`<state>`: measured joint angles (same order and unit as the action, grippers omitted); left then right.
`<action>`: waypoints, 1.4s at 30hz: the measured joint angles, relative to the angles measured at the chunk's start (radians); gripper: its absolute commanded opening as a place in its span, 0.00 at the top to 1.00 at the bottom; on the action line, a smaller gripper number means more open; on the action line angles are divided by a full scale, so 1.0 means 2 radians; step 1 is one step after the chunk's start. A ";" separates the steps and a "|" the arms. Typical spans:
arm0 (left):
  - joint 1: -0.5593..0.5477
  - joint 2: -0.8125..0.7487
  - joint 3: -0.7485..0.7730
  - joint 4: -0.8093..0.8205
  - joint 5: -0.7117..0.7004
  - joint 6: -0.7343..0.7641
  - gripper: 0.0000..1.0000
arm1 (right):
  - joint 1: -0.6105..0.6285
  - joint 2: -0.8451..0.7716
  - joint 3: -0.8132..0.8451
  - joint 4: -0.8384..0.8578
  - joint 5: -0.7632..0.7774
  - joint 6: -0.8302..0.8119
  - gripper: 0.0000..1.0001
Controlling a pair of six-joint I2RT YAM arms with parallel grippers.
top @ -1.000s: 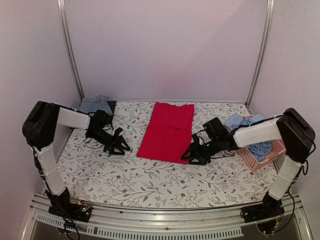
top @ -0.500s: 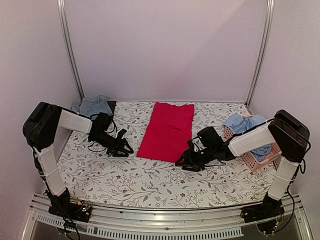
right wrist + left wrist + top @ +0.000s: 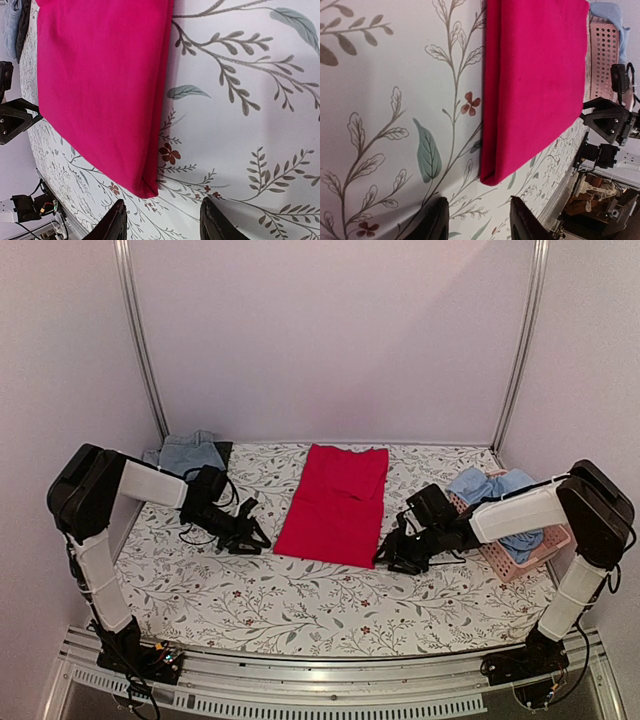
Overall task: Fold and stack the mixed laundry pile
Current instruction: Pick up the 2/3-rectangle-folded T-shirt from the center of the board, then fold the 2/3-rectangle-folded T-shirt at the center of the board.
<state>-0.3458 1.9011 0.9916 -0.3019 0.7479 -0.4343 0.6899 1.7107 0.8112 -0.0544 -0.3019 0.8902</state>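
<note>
A bright red garment [image 3: 335,502] lies folded into a long strip on the floral tablecloth [image 3: 300,590]. My left gripper [image 3: 258,540] is low over the cloth just left of its near-left corner [image 3: 490,177], jaws open and empty [image 3: 479,222]. My right gripper [image 3: 385,558] is by the near-right corner [image 3: 147,190], also open and empty [image 3: 162,222]. In both wrist views the corner lies just ahead of the fingertips, not between them. A light blue garment [image 3: 497,487] spills out of the pink basket [image 3: 525,562] on the right.
A folded pale blue and dark cloth stack [image 3: 192,450] lies at the back left corner. The pink basket stands close behind my right arm. Metal posts [image 3: 140,340] rise at the back corners, and a rail [image 3: 320,680] runs along the near edge.
My left gripper has slid right, closer to the red garment's near-left corner. My right gripper swung left and came back to the near-right corner. The garment has not moved.
</note>
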 measured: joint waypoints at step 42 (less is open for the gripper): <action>-0.078 -0.172 -0.205 0.075 0.016 -0.084 1.00 | 0.124 -0.020 -0.059 0.049 -0.058 0.047 1.00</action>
<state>-0.5014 1.5574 0.5812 -0.1520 0.7799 -0.6022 0.9371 1.6711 0.6941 0.0441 -0.4171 0.9848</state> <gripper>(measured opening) 0.005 0.011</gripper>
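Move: The red T-shirt's near left corner lies some 3 cm right of the left hand and level with it. Its near right corner is about 4 cm left and 1 cm ahead of the right hand. Both corners are about 1 cm below the fingers. The laundry basket stands roughly 10 cm ahead and 32 cm right of the right hand; the folded denim is about 28 cm ahead and 24 cm left of the left hand. Both hands close inward on the T-shirt's near corners, pinch them shut, then drag back about 11 cm. ##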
